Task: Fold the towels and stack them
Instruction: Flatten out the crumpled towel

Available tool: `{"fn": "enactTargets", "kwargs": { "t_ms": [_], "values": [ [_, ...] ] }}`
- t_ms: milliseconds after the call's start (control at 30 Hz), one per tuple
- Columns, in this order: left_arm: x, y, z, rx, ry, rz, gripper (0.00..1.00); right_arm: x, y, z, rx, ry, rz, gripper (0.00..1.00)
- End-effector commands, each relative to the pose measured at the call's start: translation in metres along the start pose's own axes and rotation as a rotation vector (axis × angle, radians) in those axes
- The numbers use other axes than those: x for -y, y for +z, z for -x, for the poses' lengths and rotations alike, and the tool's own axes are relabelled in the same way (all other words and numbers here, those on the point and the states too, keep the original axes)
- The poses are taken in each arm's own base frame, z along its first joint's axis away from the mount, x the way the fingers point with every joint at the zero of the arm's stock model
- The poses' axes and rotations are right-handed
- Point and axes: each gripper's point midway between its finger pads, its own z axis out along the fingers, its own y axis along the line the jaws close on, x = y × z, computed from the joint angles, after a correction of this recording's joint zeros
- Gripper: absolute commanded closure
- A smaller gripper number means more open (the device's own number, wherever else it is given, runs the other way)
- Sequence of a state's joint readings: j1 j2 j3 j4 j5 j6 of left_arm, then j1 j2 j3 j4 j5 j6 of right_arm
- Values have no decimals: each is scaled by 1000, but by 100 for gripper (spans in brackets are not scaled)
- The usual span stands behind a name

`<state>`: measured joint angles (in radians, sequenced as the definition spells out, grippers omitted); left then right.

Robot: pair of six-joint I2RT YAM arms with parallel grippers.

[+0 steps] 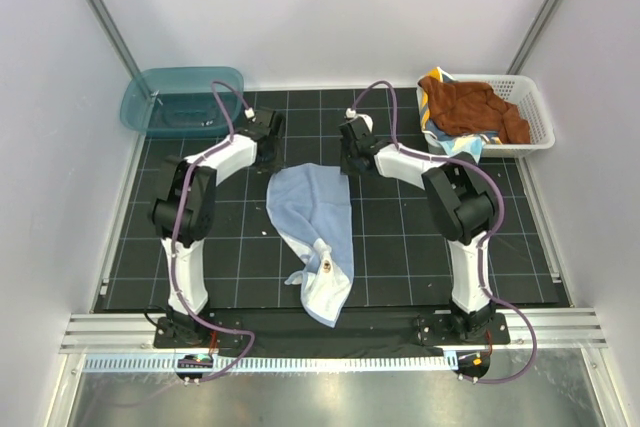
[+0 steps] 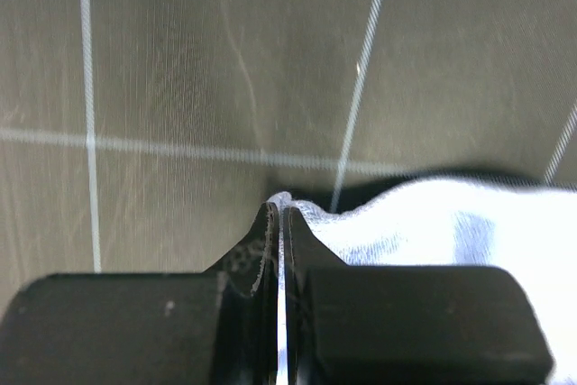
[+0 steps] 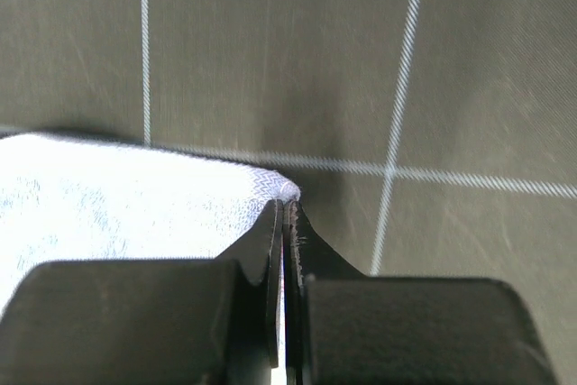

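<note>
A pale blue towel (image 1: 312,232) lies crumpled on the black gridded mat, its far edge between the two grippers. My left gripper (image 1: 268,159) is shut on the towel's far left corner (image 2: 287,200). The cloth (image 2: 451,223) spreads off to its right. At the far right corner (image 3: 287,190) my right gripper (image 1: 351,161) is shut on the same towel, whose fabric (image 3: 108,196) runs off to its left. More towels, a rust-brown one (image 1: 478,107) over a navy and yellow one (image 1: 436,82), lie heaped in the white basket.
A teal plastic tub (image 1: 183,99) stands at the back left corner of the mat. The white lattice basket (image 1: 535,107) stands at the back right. The black gridded mat (image 1: 400,247) is ringed by white enclosure walls.
</note>
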<state>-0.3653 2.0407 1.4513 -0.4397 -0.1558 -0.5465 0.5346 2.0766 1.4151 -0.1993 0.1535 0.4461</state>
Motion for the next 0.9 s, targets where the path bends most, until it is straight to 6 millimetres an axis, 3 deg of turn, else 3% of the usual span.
{"fn": "enactTargets", "kwargs": {
  "t_ms": [0, 200, 233, 300, 333, 433, 467, 533, 567, 700, 867],
  "values": [
    [15, -57, 25, 86, -30, -58, 100, -8, -46, 29, 59, -13, 30, 99],
    [17, -122, 35, 188, -13, -36, 100, -11, -107, 58, 151, 2, 65, 99],
    [18, -140, 38, 219, -12, -50, 100, -13, -128, 65, 186, 7, 83, 99],
    [17, -153, 28, 221, 10, -43, 100, -15, -150, 69, 215, 10, 103, 99],
    [20, -163, 26, 238, 18, -53, 100, -18, -173, 74, 251, 11, 130, 99],
    [25, -204, 21, 303, 53, -96, 100, -21, -207, 73, 292, -2, 157, 99],
    [23, -226, 21, 336, 58, -115, 100, -24, -232, 76, 330, -8, 178, 99],
    [27, -250, 12, 371, 102, -131, 100, -27, -256, 75, 360, -27, 192, 99],
    [28, -264, 11, 394, 116, -149, 100, -32, -282, 75, 396, -46, 225, 99],
    [16, -330, 7, 491, 117, -234, 100, -38, -340, 72, 478, -91, 271, 99],
    [5, -382, 4, 539, 107, -329, 100, -36, -388, 72, 524, -107, 323, 99]
  ]
}}
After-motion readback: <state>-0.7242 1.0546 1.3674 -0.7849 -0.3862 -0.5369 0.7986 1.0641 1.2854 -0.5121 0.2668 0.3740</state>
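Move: The light-blue towel is already pinched by both hands at its far corners, about 14 cm apart and just above the table. Its middle lies about 16 cm back and 8 cm right of the left hand, and 16 cm back and 6 cm left of the right. The crumpled bear-face end is some 24 cm back and 10 cm right of the left hand. The blue bin stands roughly 17 cm ahead and 16 cm left of the left hand, the white basket about 15 cm ahead and 27 cm right of the right. The towel's far edge is hoisted by both arms together, closed fingers keeping their pinch on the corners: steeply up about 30 cm while drawing back some 18 cm towards the bases, away from bin and basket. The wrists tip up roughly 30 degrees so the fingers point more forward; the right hand eases a little to the right, widening the span. ##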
